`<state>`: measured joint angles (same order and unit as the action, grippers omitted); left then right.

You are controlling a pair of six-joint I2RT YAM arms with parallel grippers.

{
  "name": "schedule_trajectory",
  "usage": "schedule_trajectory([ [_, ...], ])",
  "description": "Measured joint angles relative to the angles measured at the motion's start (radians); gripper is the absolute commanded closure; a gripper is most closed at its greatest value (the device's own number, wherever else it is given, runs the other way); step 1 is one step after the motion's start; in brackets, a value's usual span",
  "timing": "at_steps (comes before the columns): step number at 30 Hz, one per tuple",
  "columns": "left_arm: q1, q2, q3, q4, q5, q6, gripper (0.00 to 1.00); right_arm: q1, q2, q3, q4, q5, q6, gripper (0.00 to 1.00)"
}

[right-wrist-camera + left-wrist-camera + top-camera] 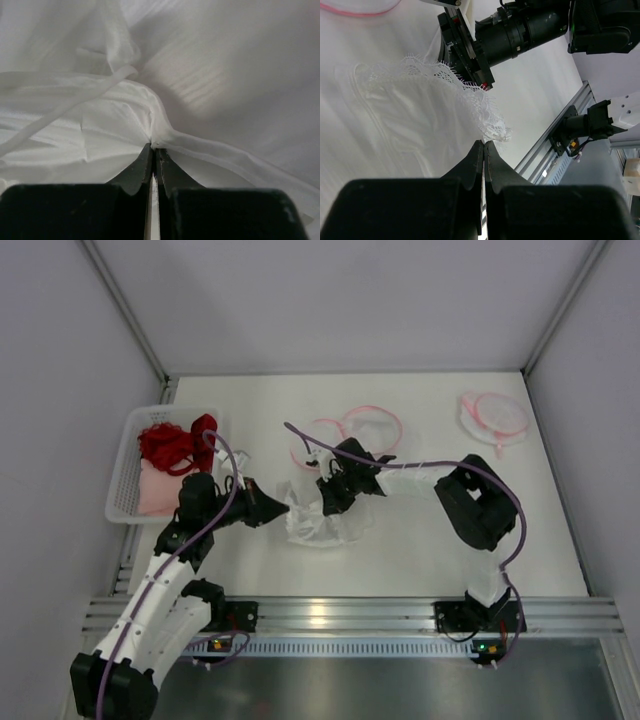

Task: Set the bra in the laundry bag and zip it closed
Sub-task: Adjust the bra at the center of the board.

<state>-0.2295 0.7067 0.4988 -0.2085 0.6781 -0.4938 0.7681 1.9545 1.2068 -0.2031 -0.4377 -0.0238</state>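
Note:
A white lace-edged bra (322,525) lies crumpled mid-table. My left gripper (283,508) is at its left edge, jaws shut, pinching the lace trim (487,117) at the fingertips (484,144). My right gripper (328,502) comes down on the bra's upper part, shut on a fold of its smooth white fabric (125,120), which bunches at the tips (154,146). A white mesh laundry bag (360,428) with a pink rim lies flat just behind the bra; a strip of its rim (365,11) shows in the left wrist view.
A second pink-rimmed mesh bag (494,415) lies at the far right. A white basket (128,475) at the left edge holds red and pink garments (175,445). The right arm's black wrist (520,32) sits close above the bra. A metal rail (330,615) runs along the near edge.

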Motion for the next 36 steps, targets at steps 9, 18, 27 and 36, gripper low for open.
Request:
schedule_trajectory([
  [9, 0.000, 0.049, -0.050, 0.114, 0.040, -0.075, 0.90, -0.288, -0.373, -0.332, -0.050, 0.008, 0.100, 1.00],
  [18, 0.000, 0.227, -0.069, 0.130, 0.058, -0.104, 0.64, -0.444, -0.743, -0.522, -0.084, 0.125, 0.131, 1.00],
  [27, 0.000, 0.229, 0.045, 0.011, 0.035, 0.055, 0.52, -0.451, -0.719, -0.522, -0.126, 0.146, 0.097, 1.00],
  [36, -0.001, 0.519, 0.320, 0.002, -0.025, 0.329, 0.51, -0.452, -0.639, -0.493, -0.164, 0.148, 0.078, 1.00],
])
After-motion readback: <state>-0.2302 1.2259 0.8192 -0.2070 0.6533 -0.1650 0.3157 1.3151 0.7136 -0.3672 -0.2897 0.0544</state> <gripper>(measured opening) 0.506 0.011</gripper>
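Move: The right gripper already pinches the bra's band, a few centimetres above the board; the clear board it will draw the band to lies about 22 cm to its right, level with it. The bunched bra's middle is some 4 cm back and 3 cm below it, and the open laundry bag is about 24 cm ahead and 5 cm right. From the left gripper, raised and holding the lace edge, the bra's middle lies roughly 9 cm right, level ahead and 14 cm below, and the basket about 34 cm left and 20 cm ahead. Keep the right gripper shut on the band and sweep it about 22 cm to the right, lifting some 6 cm on the way and turning 35 degrees clockwise, then ease partway back down. Meanwhile lower the left gripper about 6 cm, opening it to half to let go of the lace edge, then lift it back up and send it 9 cm forward, clear of the bra. ##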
